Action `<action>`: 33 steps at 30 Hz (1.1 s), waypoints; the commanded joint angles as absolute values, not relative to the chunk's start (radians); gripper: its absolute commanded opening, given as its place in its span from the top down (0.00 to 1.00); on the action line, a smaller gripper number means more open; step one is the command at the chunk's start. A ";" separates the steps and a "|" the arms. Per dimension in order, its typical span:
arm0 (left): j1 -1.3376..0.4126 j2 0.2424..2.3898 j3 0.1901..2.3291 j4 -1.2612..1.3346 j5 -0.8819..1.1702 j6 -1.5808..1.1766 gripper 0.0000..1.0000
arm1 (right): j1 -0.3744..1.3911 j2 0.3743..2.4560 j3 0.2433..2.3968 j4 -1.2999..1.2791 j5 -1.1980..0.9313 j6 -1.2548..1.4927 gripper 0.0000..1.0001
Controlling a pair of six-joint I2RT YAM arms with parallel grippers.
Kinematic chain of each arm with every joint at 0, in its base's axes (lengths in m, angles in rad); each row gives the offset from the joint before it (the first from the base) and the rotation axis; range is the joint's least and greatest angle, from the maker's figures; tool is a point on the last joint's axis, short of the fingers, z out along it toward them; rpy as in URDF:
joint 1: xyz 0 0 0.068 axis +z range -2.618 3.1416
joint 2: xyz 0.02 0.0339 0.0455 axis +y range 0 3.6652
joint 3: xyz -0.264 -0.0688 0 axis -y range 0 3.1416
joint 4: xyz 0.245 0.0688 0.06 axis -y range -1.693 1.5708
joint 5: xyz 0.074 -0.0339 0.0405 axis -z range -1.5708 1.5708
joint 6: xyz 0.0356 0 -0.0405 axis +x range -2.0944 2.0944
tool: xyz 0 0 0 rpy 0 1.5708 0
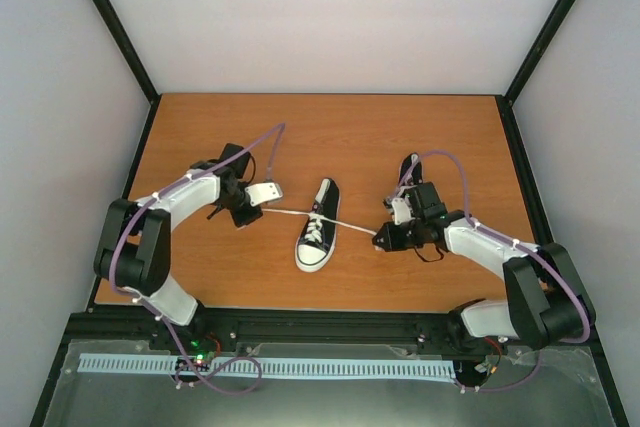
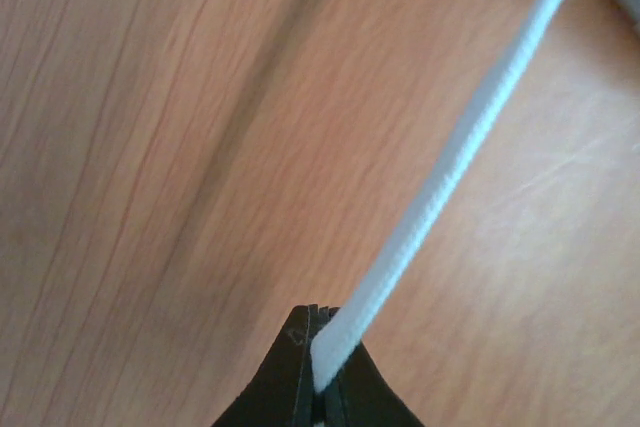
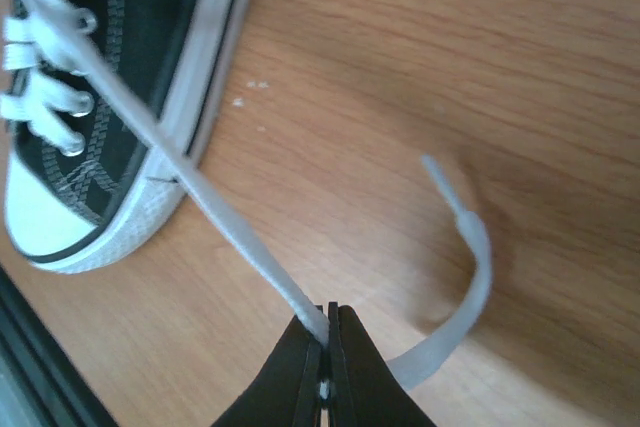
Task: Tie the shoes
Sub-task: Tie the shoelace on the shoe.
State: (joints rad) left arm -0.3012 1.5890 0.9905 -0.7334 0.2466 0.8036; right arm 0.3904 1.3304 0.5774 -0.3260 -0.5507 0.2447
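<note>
One black shoe (image 1: 318, 227) with a white toe cap lies in the middle of the table, toe toward the arms. Its white laces are stretched out to both sides. My left gripper (image 1: 259, 209) is shut on the left lace (image 1: 286, 213), which in the left wrist view runs taut from the gripper (image 2: 322, 347) up to the right as a white lace (image 2: 450, 167). My right gripper (image 1: 378, 238) is shut on the right lace (image 1: 350, 228). In the right wrist view the shoe (image 3: 110, 97) is at top left, the lace (image 3: 220, 227) enters the gripper (image 3: 328, 332), and its free end (image 3: 470, 277) curls off right.
The wooden table (image 1: 330, 137) is bounded by a black frame (image 1: 150, 137) and pale walls. A dark shape (image 1: 408, 169) sits behind the right wrist, partly hidden by the arm. The table's near edge (image 3: 40, 367) lies a clear gap beyond the shoe's toe.
</note>
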 commanded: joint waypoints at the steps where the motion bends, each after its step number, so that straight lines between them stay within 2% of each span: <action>1: -0.262 1.644 0.990 -0.674 0.115 0.783 0.99 | 0.317 1.341 0.553 -0.278 -0.509 0.303 0.97; 8: -0.239 1.755 1.024 -0.599 -0.014 0.756 0.99 | 0.244 1.340 0.543 -0.287 -0.460 0.291 0.97; 18: -0.225 1.756 1.002 -0.600 -0.042 0.765 0.99 | 0.158 1.362 0.518 -0.268 -0.506 0.263 0.97; 20: -0.237 1.734 1.012 -0.639 0.005 0.740 0.99 | 0.165 1.376 0.536 -0.278 -0.521 0.260 0.97; 26: -0.409 1.636 0.971 -0.669 0.187 0.705 0.99 | 0.312 1.364 0.615 -0.331 -0.438 0.237 0.97; 33: -0.560 1.693 0.986 -0.667 0.259 0.698 0.99 | 0.392 1.370 0.627 -0.304 -0.420 0.260 0.97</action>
State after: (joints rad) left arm -0.5014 1.6665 0.9714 -0.6529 0.1944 0.7113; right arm 0.3607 1.3712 0.6014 -0.3096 -0.4515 0.2527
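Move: Each shut gripper already holds one end of the shoelace. For the left hand the lace crossing on the near shoe lies about 12 cm to its right, level with it fore and aft and much the same in height. From the right hand that crossing is some 13 cm left and 4 cm ahead; the shoe's middle is about 12 cm left and 2 cm ahead, and the second shoe roughly 8 cm right and 8 cm ahead. Both hands keep the lace ends pinched and go on drawing them outward from the shoe: the left goes some 5 cm left and forward while sinking about 4, the right about 6 cm right and 3 forward, its wrist turning some 15 degrees clockwise. After a brief hold the left swings back rightward and towards the robot, nearing the shoe's side, while the right eases back about 4 cm left, both fingers still shut. ##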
